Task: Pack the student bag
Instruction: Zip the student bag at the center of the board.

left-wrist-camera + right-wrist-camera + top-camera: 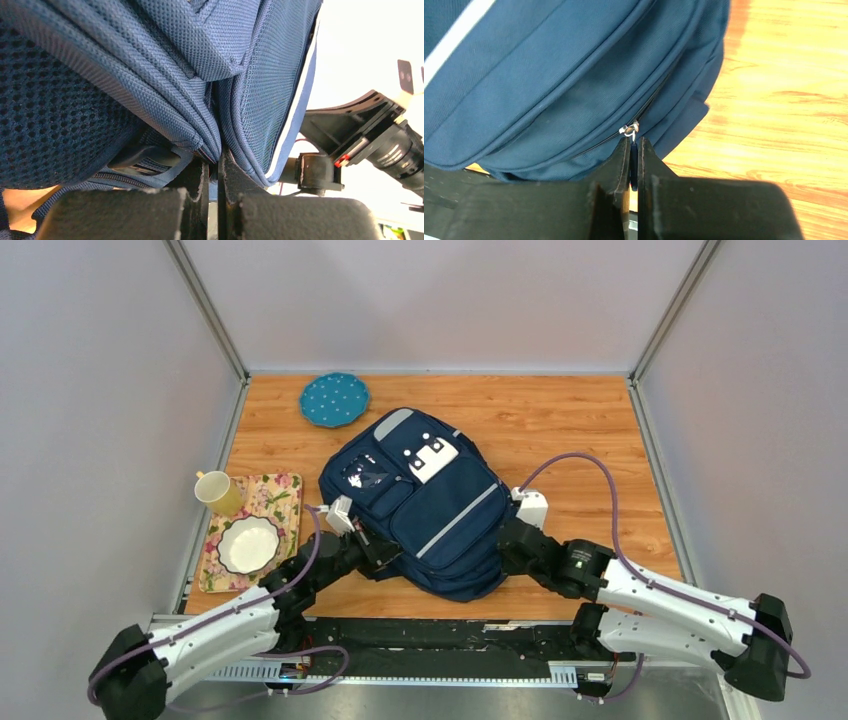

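The student bag point(420, 500), a navy backpack with a light-grey stripe and a white patch, lies flat in the middle of the wooden table. My left gripper point(214, 162) is at its near left edge point(385, 558), shut on a fold of the bag's blue fabric point(235, 100) next to a black strap buckle point(145, 157). My right gripper point(634, 142) is at the bag's near right side point(505, 540). It is shut on the dark zipper pull point(634, 160), which hangs from a silver slider point(629, 130) on a closed zip.
A blue dotted plate point(334, 399) lies at the back left. A yellow mug point(218, 491) and a white bowl point(248, 544) sit on a floral placemat point(283, 490) at the left. Grey walls enclose the table on three sides.
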Robot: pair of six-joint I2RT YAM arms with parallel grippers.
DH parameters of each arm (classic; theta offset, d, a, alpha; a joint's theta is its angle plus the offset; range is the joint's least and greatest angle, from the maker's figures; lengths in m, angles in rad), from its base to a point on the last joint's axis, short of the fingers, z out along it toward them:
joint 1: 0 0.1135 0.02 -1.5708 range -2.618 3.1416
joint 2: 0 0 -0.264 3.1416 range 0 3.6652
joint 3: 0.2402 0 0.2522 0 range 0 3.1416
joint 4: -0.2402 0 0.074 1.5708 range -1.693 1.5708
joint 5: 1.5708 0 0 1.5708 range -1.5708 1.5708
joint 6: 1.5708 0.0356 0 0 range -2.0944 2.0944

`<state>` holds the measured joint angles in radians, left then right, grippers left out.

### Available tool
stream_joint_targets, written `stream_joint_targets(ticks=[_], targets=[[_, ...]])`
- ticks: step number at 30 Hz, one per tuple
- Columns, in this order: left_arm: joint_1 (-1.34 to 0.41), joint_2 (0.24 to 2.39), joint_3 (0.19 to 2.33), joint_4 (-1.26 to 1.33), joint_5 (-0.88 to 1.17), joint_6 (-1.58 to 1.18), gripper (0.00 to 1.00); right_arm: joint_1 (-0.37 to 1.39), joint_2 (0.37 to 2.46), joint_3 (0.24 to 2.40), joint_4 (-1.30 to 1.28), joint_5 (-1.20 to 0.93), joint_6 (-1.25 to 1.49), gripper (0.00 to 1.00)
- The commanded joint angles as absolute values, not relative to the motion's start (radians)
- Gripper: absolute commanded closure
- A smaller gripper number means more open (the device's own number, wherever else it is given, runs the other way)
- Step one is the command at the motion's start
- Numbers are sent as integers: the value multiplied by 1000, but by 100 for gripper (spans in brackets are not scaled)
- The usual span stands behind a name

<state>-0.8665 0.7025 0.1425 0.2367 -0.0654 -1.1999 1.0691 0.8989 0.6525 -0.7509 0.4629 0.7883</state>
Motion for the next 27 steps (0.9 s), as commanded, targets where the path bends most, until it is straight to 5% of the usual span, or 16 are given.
stream_joint_targets(ticks=[1, 9, 14, 18, 19, 21, 27], targets=[[-639, 634, 181, 62, 231, -953, 100, 1017, 819, 652, -848, 589, 835, 100], [-420, 794, 331, -101, 808, -649, 100, 945, 801, 658, -804, 584, 733, 100], [-351, 850, 492, -368, 673, -503, 98, 939, 784, 634, -758, 548, 707, 100], [-353, 775, 540, -420, 536, -535, 60, 939, 769, 609, -727, 491, 701, 100], [-351, 744, 541, -422, 500, -544, 43, 939, 767, 606, -724, 488, 701, 100], [-353, 649, 546, -442, 401, -558, 30, 939, 762, 607, -726, 485, 701, 100], [-354, 511, 618, -460, 310, -535, 27, 939, 765, 620, -719, 477, 690, 100]])
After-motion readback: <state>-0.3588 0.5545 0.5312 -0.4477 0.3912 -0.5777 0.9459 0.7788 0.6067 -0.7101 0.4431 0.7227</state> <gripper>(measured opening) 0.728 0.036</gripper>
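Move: My left fingers are shut on the bag's near-left edge, beside the strap. The white badge is about 20 cm ahead and 8 cm to the right of them, and the floral tray some 31 cm to their left and 4 cm farther out, lower down. My right fingers still pinch the zipper pull; from them the badge lies about 23 cm ahead and 15 cm left, and from my left hand the pull is roughly 24 cm right and 3 cm back. With my left hand I tug the bag's edge about 3 cm to the left, swinging the wrist some 20 degrees clockwise, then open wide and come free, going farther left and up about 6 cm while the hand rolls its left side upward. My right hand keeps its pinch on the zipper pull and draws it some 2 cm forward and to the right, rising slightly before easing partly back down. ##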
